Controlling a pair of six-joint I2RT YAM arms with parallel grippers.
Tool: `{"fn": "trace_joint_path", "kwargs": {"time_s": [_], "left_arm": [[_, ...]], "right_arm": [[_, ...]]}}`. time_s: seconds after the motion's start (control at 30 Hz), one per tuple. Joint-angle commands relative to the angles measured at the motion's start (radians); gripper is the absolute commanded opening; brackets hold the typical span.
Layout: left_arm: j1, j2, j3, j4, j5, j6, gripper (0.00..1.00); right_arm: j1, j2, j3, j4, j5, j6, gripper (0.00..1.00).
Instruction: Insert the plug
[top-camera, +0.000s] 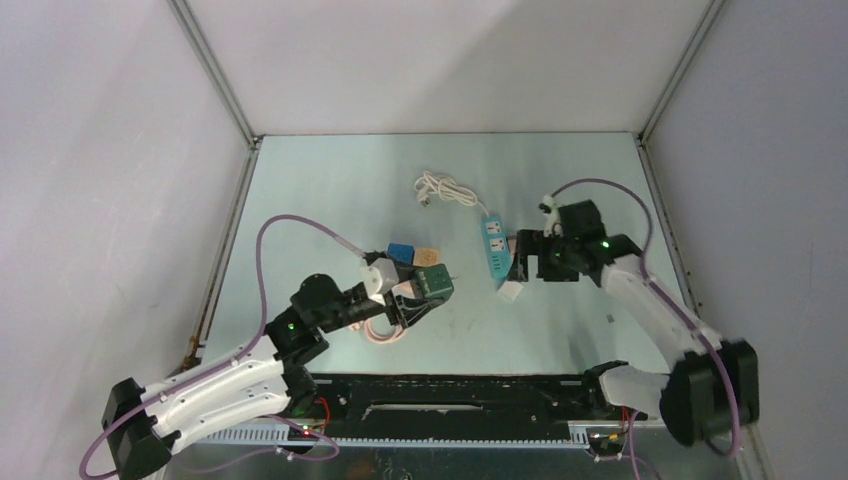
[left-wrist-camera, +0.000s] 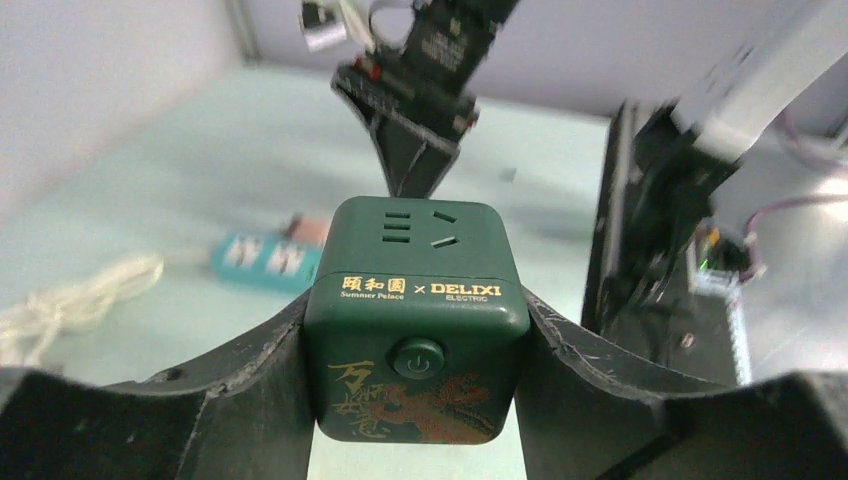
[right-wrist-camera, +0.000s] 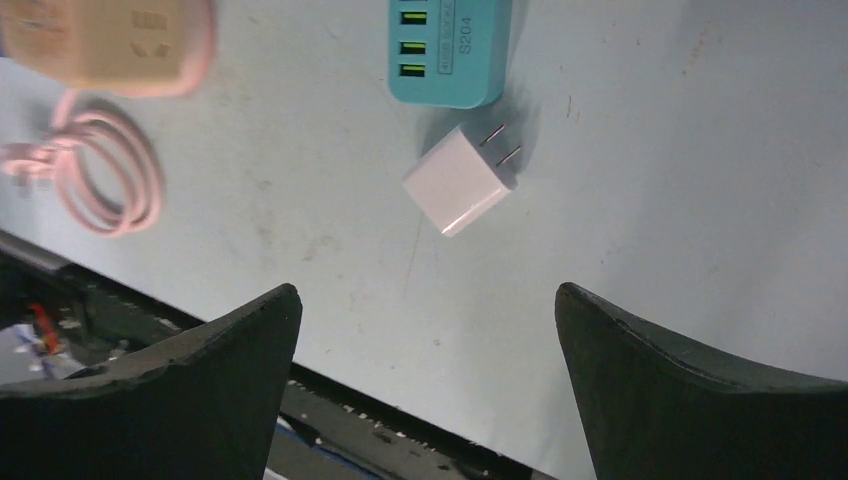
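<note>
The plug (right-wrist-camera: 462, 180) is a small white two-prong adapter lying flat on the table just off the near end of a teal power strip (right-wrist-camera: 450, 50). From above, the plug (top-camera: 510, 291) lies beside the strip (top-camera: 494, 246). My right gripper (right-wrist-camera: 428, 300) hangs open above the table, its fingers empty and the plug just ahead of them; overhead, the right gripper (top-camera: 520, 262) sits by the strip. My left gripper (left-wrist-camera: 415, 345) is shut on a dark green cube socket (left-wrist-camera: 415, 320), held off the table with its socket face up. In the top view the cube (top-camera: 436, 283) is left of the strip.
A coiled white cable (top-camera: 447, 190) lies behind the strip. Near the left gripper sit blue (top-camera: 401, 252) and tan (top-camera: 428, 257) cubes. A pink cube socket (right-wrist-camera: 110, 40) with a coiled pink cable (right-wrist-camera: 100, 170) lies left of the plug. A black rail (top-camera: 450, 395) edges the near side.
</note>
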Motion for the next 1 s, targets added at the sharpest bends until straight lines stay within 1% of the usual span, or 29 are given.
{"fn": "trace_joint_path", "kwargs": {"time_s": [0.0, 0.1, 0.27, 0.5, 0.67, 0.83, 0.93, 0.97], "left_arm": [[0.006, 0.006, 0.102, -0.295, -0.126, 0.096, 0.0], [0.006, 0.008, 0.125, -0.38, -0.149, 0.137, 0.0], [0.006, -0.025, 0.143, -0.456, -0.159, 0.169, 0.0], [0.006, -0.128, 0.141, -0.513, -0.168, 0.177, 0.0], [0.006, -0.195, 0.143, -0.575, -0.201, 0.191, 0.0], [0.006, -0.24, 0.147, -0.633, -0.23, 0.196, 0.0], [0.006, -0.263, 0.15, -0.658, -0.248, 0.206, 0.0], [0.005, -0.267, 0.15, -0.666, -0.253, 0.214, 0.0]], "right_arm": [[0.092, 0.198, 0.113, 0.043, 0.144, -0.047, 1.0], [0.134, 0.335, 0.185, 0.06, 0.19, -0.053, 1.0], [0.164, 0.54, 0.316, 0.078, 0.243, -0.085, 0.99], [0.176, 0.739, 0.566, 0.032, 0.311, -0.155, 0.99], [0.174, 0.921, 0.809, -0.106, 0.366, -0.207, 0.99], [0.175, 1.11, 1.019, -0.2, 0.369, -0.254, 0.98], [0.181, 1.182, 1.088, -0.23, 0.35, -0.286, 0.94], [0.184, 1.199, 1.099, -0.236, 0.337, -0.298, 0.9]]}}
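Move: For the open right hand, the teal power strip's middle lies about 14 cm ahead, 7 cm to its left and some 12 cm below. At about the same depth below, the white charger is only 3 cm ahead and 5 cm left, the pink adapter about 15 cm ahead and 3 cm left, and the white cord coil some 30 cm ahead and 18 cm left. From the left hand, holding the green cube, the strip is roughly 23 cm ahead, 13 cm right and 26 cm below. The open right hand drops some 5 cm at first, then sweeps forward about 20 cm in all, drifting 7 cm left along the power strip to its cord end, fingers swinging to point more steeply down and the hand sinking again at the last. The left hand, keeping its grip on the green cube, sinks quickly and draws some 7 cm left, fingers tipping down about 20 degrees. ##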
